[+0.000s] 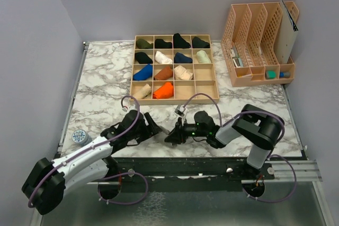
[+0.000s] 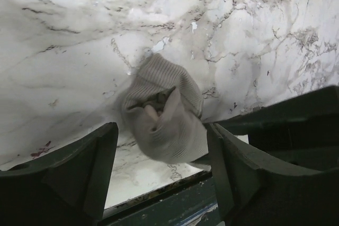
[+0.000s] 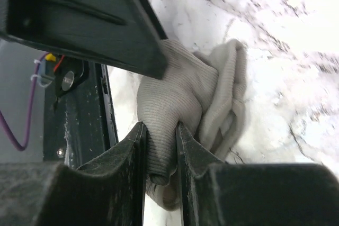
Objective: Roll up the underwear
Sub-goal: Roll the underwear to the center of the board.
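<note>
The underwear (image 2: 164, 115) is a grey-beige ribbed garment, bunched into a loose bundle on the marble table close to its near edge. My left gripper (image 2: 160, 130) stands open, its fingers on either side of the bundle and not pressing it. My right gripper (image 3: 160, 130) is shut on a thick fold of the underwear (image 3: 212, 93), and the rest of the cloth spills past its fingertips. In the top view the left gripper (image 1: 153, 125) and right gripper (image 1: 170, 135) meet tip to tip and hide most of the cloth.
A wooden compartment tray (image 1: 214, 86) holding several rolled garments sits at the middle back. A peach file organiser (image 1: 259, 46) stands at the back right. A small round tin (image 1: 81, 136) lies at the near left. The table's near edge and a dark rail (image 3: 79, 125) are right beside the bundle.
</note>
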Controlling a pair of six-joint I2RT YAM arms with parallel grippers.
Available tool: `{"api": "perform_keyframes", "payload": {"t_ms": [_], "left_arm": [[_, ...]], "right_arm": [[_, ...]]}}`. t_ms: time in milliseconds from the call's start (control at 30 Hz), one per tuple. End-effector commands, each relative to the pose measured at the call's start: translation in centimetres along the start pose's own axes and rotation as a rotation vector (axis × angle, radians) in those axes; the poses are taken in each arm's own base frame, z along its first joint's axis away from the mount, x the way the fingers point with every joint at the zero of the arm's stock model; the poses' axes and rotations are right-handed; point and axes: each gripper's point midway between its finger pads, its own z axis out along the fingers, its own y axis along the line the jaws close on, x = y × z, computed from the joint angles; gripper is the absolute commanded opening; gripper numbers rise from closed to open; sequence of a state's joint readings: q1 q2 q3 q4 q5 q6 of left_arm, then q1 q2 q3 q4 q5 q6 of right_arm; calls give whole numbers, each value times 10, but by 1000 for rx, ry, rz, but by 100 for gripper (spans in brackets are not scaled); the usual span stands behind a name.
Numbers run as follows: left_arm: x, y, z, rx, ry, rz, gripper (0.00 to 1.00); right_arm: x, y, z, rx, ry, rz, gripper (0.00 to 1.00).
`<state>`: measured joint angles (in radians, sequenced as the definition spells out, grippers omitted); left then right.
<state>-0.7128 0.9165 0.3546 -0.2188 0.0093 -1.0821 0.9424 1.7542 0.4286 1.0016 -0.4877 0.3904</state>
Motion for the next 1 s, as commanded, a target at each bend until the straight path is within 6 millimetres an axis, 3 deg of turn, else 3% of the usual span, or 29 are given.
{"api": "perform_keyframes", "payload": {"t_ms": [0,267,567,633,833,967], "left_arm": [[0,7,-5,32,-34,-26,74],[14,-5,-9,165,14,-3,74],[17,1,17,112,28,-28,71],[12,2,24,105,-1,-23,68],[24,24,43,-27,53,26,35],[33,29,45,-61,78,47,31]], "right_arm": [[23,-7,-11,5,14,252,1],[32,-24,-16,83,-37,357,2],[35,-37,-23,184,-29,360,9],[38,-35,-22,168,-12,353,14],[32,-35,-29,187,-48,342,40],[18,-31,-31,193,-35,273,53]]}}
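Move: Slightly below the left hand's open fingers, the grey underwear has its middle about 4 cm to the right, roughly level fore and aft, some 3 cm down. From the same hand the orange roll stands about 16 cm ahead, level sideways, and the beige roll equally far ahead, 7 cm left. The right hand still pinches the underwear, whose middle is about 2 cm left and 1 cm ahead of its fingertips. Rolling the pinched underwear forward about 15 degrees around its own pointing direction, the right hand shifts some 3 cm right, a little down, and swings clockwise, its fingers starting to open at the end. Meanwhile the open left hand backs off briefly, then goes right, forward and down about 5 cm onto the underwear and closes on its left part. ##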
